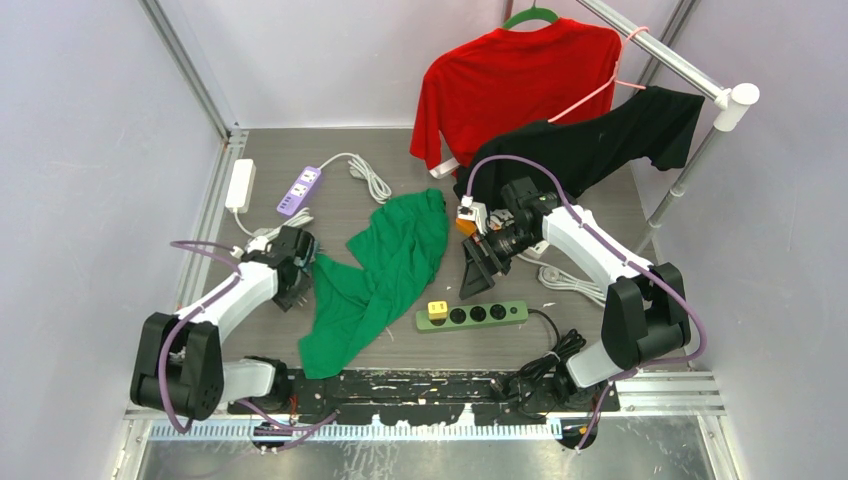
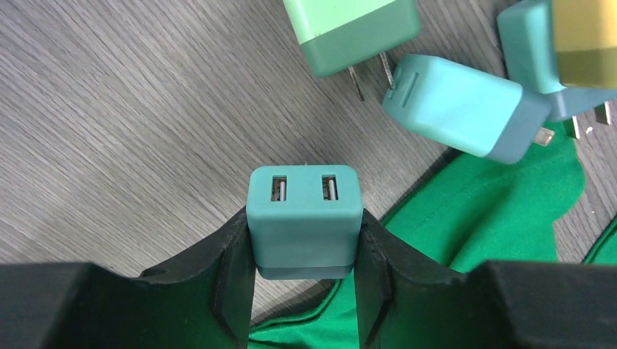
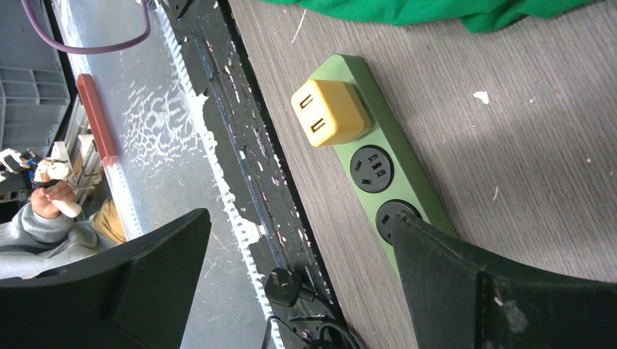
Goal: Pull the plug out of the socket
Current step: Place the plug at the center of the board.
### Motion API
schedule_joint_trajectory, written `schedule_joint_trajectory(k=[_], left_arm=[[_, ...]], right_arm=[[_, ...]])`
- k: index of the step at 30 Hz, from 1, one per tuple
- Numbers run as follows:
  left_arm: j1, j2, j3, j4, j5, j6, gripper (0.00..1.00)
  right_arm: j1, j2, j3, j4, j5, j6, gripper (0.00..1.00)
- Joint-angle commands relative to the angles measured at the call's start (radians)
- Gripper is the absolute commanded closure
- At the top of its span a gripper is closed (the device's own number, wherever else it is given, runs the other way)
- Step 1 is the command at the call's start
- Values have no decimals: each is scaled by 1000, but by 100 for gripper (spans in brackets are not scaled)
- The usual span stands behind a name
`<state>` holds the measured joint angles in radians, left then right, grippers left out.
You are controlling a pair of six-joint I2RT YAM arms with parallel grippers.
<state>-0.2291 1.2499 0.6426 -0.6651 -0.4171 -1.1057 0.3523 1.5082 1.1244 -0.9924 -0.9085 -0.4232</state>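
Note:
A yellow plug (image 1: 437, 310) (image 3: 329, 111) sits in the left end socket of the green power strip (image 1: 480, 314) (image 3: 396, 174) near the table's front edge. My right gripper (image 1: 478, 268) (image 3: 302, 247) hangs open just behind and above the strip, nothing between its fingers. At the left, my left gripper (image 1: 296, 285) (image 2: 304, 240) is shut on a teal USB plug (image 2: 304, 218), held above the table with its two ports facing the camera.
Several loose plugs lie beyond the held one, among them a teal plug (image 2: 466, 105) and a green plug (image 2: 349, 29). A green cloth (image 1: 385, 265) (image 2: 495, 211) is spread mid-table. A purple power strip (image 1: 300, 190), red shirt (image 1: 510, 80) and black shirt (image 1: 600, 140) are behind.

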Motion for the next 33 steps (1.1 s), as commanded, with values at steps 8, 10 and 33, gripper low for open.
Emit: schedule_joint_trajectory(k=[8, 10, 33], left_arm=[[73, 87, 23, 43, 70, 50, 84], [78, 91, 23, 46, 77, 54, 78], [89, -28, 34, -9, 128, 72, 28]], right_arm=[[3, -6, 14, 3, 3, 2, 1], [2, -5, 14, 3, 3, 3, 1], [3, -8, 14, 0, 8, 1, 0]])
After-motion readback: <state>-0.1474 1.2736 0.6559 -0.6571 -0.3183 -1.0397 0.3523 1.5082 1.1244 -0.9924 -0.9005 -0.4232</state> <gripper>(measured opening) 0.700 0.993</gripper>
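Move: The left hand still holds the teal plug, and the bare table spot meant for it is right below, about 3 cm down. The green plug lies some 5 cm ahead and 4 cm left of the hand, the second teal plug about 6 cm straight ahead, both roughly 1 cm lower than the hand. The green shirt's middle is 16 cm right, 2 cm ahead. From the idle right hand, the spot is about 34 cm left, 2 cm ahead and 13 cm below. Left hand lowers the teal plug about 1.5 cm onto the table, pauses, opens and rises about 1 cm. ##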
